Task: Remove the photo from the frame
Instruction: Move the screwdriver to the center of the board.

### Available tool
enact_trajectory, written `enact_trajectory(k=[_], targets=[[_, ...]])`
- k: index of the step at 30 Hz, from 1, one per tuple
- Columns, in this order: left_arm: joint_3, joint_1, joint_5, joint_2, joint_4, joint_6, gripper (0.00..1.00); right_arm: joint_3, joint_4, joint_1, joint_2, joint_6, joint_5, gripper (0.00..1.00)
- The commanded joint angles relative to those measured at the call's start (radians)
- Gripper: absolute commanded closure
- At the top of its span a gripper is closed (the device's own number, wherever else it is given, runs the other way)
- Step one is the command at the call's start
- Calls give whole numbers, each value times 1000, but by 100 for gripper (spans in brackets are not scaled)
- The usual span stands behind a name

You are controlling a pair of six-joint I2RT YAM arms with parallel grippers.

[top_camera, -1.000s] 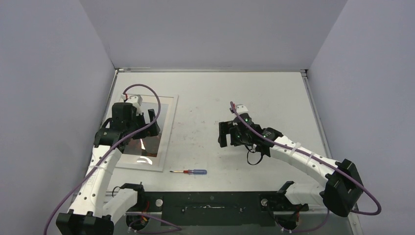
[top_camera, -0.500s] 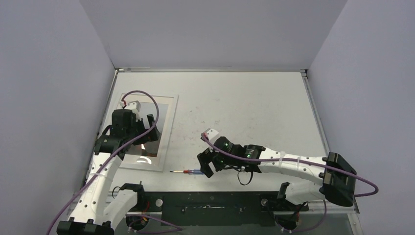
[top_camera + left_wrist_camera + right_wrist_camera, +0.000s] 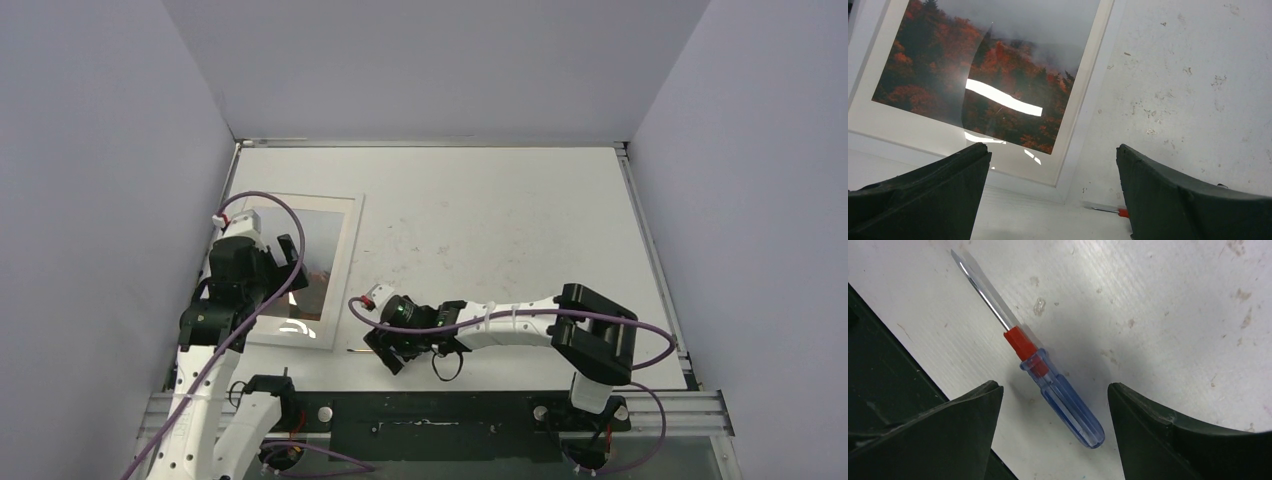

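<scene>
The frame (image 3: 342, 262) lies flat at the table's left, glossy side up, white border (image 3: 1087, 102) showing. Inside it sits the photo (image 3: 983, 75), with grey mist over orange-red trees (image 3: 312, 238). My left gripper (image 3: 272, 268) hovers open over the frame's near right corner (image 3: 1053, 195), holding nothing. A small screwdriver (image 3: 1048, 380) with a red collar and blue handle lies on the table right of that corner; its tip (image 3: 1108, 210) shows in the left wrist view. My right gripper (image 3: 386, 350) is low over it, open, its fingers on either side of the handle (image 3: 1053, 430) and apart from it.
The black base rail (image 3: 430, 425) runs along the near edge, just beside the screwdriver (image 3: 878, 365). Grey walls close in the left, right and back sides. The white tabletop (image 3: 500, 220) is scuffed.
My right arm swung from mid-table down to the near edge, over the screwdriver, and its jaws narrowed slightly. My left arm drew back towards the left, uncovering more of the photo.
</scene>
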Motion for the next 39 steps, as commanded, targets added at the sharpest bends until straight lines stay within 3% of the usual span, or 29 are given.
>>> enact_trajectory(k=[1,10,16,22,25,30,39], targets=[[-1,11,-29,-9,16,-14,3,63,10,4,21,-64,31,22],[-4,42,0,-9,23,-12,3,54,-32,34,64,-89,32,39],[-7,44,3,-3,25,-13,3,24,-39,59,51,-56,163,68],[-10,46,1,-2,23,-15,3,-66,5,59,-39,20,298,91],[-12,46,4,1,24,-15,3,-125,9,58,-110,60,386,98],[-13,46,11,5,26,-16,3,-223,-53,11,-214,187,537,100],[-18,47,21,0,30,-17,3,-354,-152,-312,-363,388,492,100]])
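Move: Just below the right hand's open fingers, about 1 cm down, lies the screwdriver, its handle between them and its middle some 3 cm to their left. The picture frame's middle is about 17 cm ahead and 24 cm left of this hand, the board's centre roughly 18 cm ahead and 5 cm right. From the left hand the screwdriver is about 11 cm back, 20 cm right and 18 cm below. Settling about 1 cm lower over the handle, the right hand closes its fingers and pinches it between the pads. Keeping that grip and staying low over the board, the hand then sweeps about 16 cm to the right and 8 cm forward, away from the picture frame, the wrist turning some 40 degrees clockwise. ##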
